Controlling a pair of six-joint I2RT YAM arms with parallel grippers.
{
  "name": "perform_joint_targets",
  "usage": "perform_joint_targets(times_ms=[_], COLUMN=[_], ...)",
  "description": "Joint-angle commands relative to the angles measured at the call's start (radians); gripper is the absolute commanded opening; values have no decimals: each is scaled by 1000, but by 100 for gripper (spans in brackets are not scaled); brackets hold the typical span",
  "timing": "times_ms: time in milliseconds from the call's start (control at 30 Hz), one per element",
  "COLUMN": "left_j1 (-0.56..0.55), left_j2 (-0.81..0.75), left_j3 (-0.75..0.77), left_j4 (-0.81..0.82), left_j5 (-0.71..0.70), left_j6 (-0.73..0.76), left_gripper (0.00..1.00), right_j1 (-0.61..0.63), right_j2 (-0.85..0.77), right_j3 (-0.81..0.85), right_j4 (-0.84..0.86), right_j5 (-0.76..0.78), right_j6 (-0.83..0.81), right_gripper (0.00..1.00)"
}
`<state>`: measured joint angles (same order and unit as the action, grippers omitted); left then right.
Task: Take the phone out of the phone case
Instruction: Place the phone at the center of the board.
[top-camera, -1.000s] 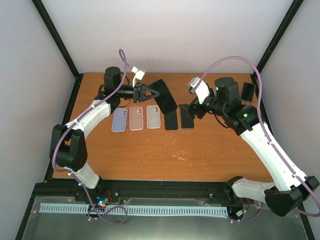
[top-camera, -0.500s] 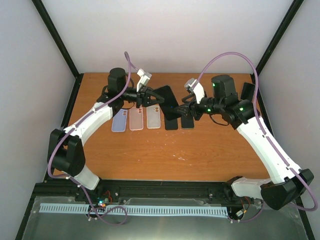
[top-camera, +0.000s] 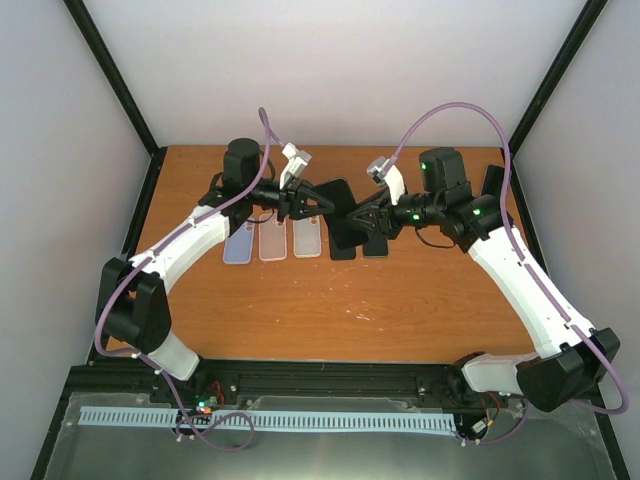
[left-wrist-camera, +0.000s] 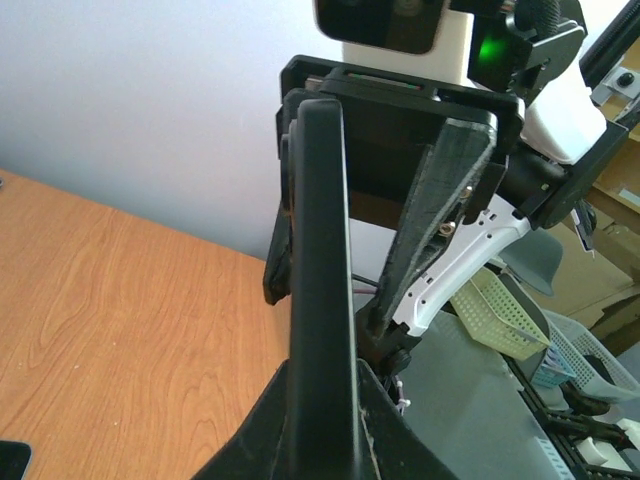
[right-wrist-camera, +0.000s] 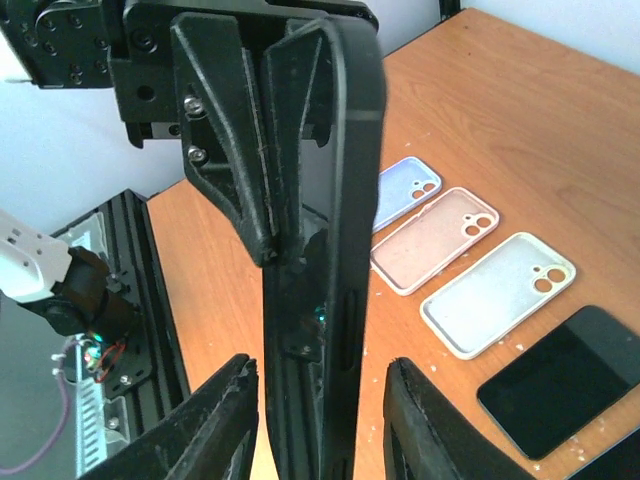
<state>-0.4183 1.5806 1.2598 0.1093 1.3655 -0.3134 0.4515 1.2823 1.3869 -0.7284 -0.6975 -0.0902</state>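
Note:
The black phone in its phone case (top-camera: 338, 205) hangs edge-on in the air above the back of the table. My left gripper (top-camera: 310, 203) is shut on its left end; in the left wrist view the cased phone (left-wrist-camera: 320, 280) rises straight out of that gripper (left-wrist-camera: 325, 400). My right gripper (top-camera: 362, 215) meets it from the right. In the right wrist view its fingers (right-wrist-camera: 225, 420) stand on both sides of the phone (right-wrist-camera: 325, 200), with a gap on each side, so the gripper (right-wrist-camera: 320, 400) is open around it.
Three empty cases lie in a row under the arms: a blue one (top-camera: 238, 241), a pink one (top-camera: 272, 237) and a white one (top-camera: 307, 234). Two black phones (top-camera: 343, 245) lie flat beside them. A dark object (top-camera: 495, 183) sits at the back right edge.
The left gripper carried the cased phone to the right. The right gripper came in from the right, and its fingers have narrowed around the phone's free end.

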Motion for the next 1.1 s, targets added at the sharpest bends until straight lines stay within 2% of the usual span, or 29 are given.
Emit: perform_joint_targets(times_ms=[0,167,667,800,867,933,1033,1067], left_j1=[-27,-28,-30,-30,-30,-29,-30,-29], left_j2=[-37,-35,-30,-28,-26,-23,-20,-18], left_j3=[64,66,67,68,71,72,73,76], left_j4=[4,21,40,40,40,40,39,38], left_j5=[37,41,17,4,-5,-10,-19,-23], left_j6=[51,32,1,-3,-8,-10,-15,-15], left_gripper=[1,1,1,4,10,20,36,45], right_j1=[-15,-17,-43,-49,-54,-62,-71,-75], right_j2=[14,14,9,9,6,0,-8,-12], right_j3=[14,4,-12,-12,-16,-20,-25,-26], right_j4=[18,26,44,46,48,52,53,53], right_j5=[-50,-60,-94,-97,-98,-99,-100,-100], right_j6=[31,39,64,70,73,76,77,77], right_gripper=[35,32,4,3,3,3,3,3])
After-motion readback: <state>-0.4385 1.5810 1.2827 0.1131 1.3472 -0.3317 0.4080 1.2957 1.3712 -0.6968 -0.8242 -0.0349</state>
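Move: My left hand grips the phone in the air, its middle about 3 cm to the right of that hand and 1 cm back; my open right fingers straddle the far side, with the phone's middle some 3 cm to the right hand's left, at its height. From the right hand, all about 30 cm below and 11 cm ahead, lie the left table phone 4 cm left, the right table phone 4 cm right, and the pale case 13 cm left. I hand the phone over in mid-air: my right hand stays almost where it is, tilting only about 5 degrees, while its fingers close on both faces of the phone and pinch it. My left hand holds on, easing back and to its left by under 1 cm, and only once the right grip is shut does it begin to open, to roughly a third. ##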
